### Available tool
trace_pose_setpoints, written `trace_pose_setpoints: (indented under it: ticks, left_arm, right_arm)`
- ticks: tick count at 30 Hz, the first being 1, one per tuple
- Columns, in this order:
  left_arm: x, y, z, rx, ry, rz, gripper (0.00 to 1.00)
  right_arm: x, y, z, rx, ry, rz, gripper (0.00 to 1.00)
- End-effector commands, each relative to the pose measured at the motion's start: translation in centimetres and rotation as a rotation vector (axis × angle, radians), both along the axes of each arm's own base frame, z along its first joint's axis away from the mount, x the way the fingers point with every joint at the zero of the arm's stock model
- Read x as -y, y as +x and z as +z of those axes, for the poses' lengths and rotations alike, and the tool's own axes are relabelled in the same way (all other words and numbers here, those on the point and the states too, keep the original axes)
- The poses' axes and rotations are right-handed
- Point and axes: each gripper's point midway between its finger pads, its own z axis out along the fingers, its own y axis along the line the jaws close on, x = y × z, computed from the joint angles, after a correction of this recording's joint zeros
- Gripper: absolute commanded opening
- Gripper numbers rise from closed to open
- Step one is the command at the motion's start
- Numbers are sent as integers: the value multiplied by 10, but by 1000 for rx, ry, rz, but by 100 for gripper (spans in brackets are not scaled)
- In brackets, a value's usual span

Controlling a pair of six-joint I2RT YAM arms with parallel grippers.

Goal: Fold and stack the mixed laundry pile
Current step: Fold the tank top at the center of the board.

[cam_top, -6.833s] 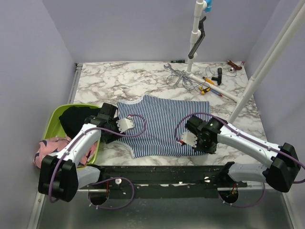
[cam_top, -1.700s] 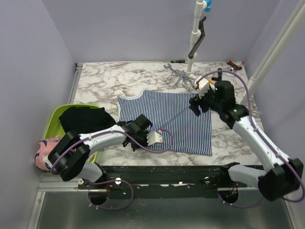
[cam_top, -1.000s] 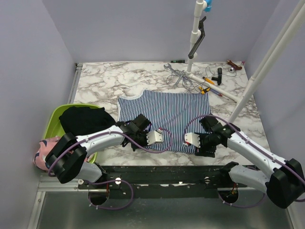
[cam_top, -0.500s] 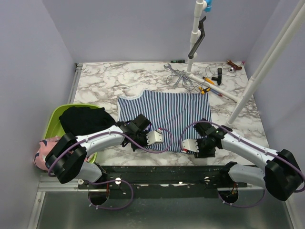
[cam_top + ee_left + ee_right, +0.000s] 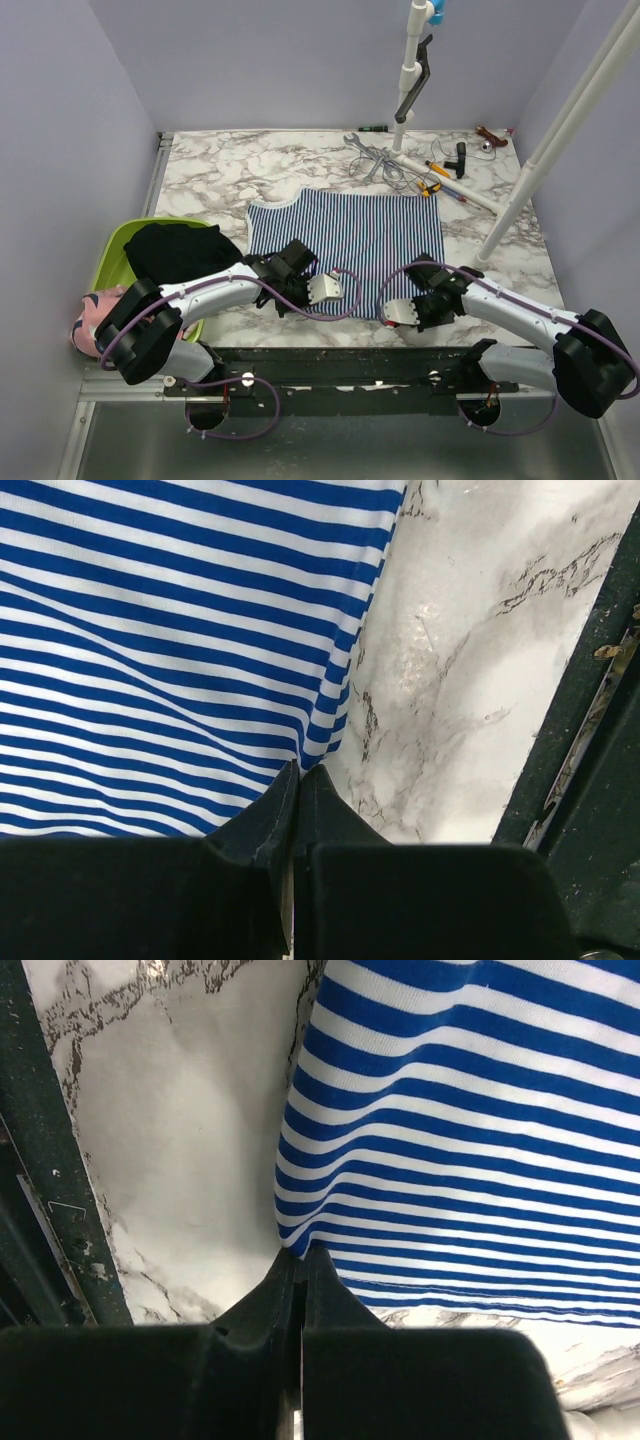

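Observation:
The navy-and-white striped garment [image 5: 345, 245] lies spread flat on the marble table. My left gripper [image 5: 297, 770] is shut on its near left corner, low over the table's front edge, and shows in the top view too [image 5: 290, 290]. My right gripper [image 5: 300, 1255] is shut on the near right corner, with a small fold of striped cloth pinched between its fingers; from above it sits at the hem [image 5: 432, 303]. The black garment [image 5: 175, 250] drapes over the lime green basin [image 5: 112, 262]. The pink shark-print garment [image 5: 95, 310] hangs off the basin's near left side.
Tools, wires and a white pole's base [image 5: 430, 165] clutter the table's far right. A slanted white pole [image 5: 545, 160] rises at the right. The dark front rail [image 5: 340, 365] runs just below both grippers. Bare marble [image 5: 215, 165] lies beyond the striped garment.
My right gripper has closed on the striped garment's near right corner after coming down from the far right edge. The left gripper has closed on the near left corner.

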Motion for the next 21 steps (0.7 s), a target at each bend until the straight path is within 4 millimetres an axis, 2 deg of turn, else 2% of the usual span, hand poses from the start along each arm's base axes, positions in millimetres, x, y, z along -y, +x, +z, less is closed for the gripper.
trace_pose_setpoints:
  ticks: [1,5,11,17,21]
  left_arm:
    - [6,3,12,12,-27,17,3]
    - [8,16,20,41,-25,81,1]
    - [9,58,34,112,-35,194,0]
    - [18,96,51,172,-75,250,0]
    - [19,116,47,194,-58,265,0]
  right_arm:
    - [1,1,5,1,-15,10,0]
    - [4,19,35,80,-15,-64,0]
    - [2,63,71,258,23,-141,0]
    - [5,95,74,355,35,-198,0]
    - [5,107,72,369,50,-235,1]
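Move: Straight ahead of both closed hands, about 38 cm off and practically at table height, lies the far edge of the tank top; the right hand faces its far right corner. Beyond that corner, some 41 cm ahead of the right hand and 1 cm to its left, is the yellow tool. The white pole's foot is about 15 cm ahead and 8 cm right of the right hand. From the left hand, the green basket sits 34 cm left and 12 cm ahead. Carrying the pinched near edge of the tank top, both hands pause briefly, then sweep forward together towards its far edge by about 9 cm, rising as they go. The right climbs some 6 cm before levelling off, the left about 4 cm. Fingers stay shut while their tips swing forward, more on the right; the left hand turns slightly counter-clockwise, the right clockwise. ##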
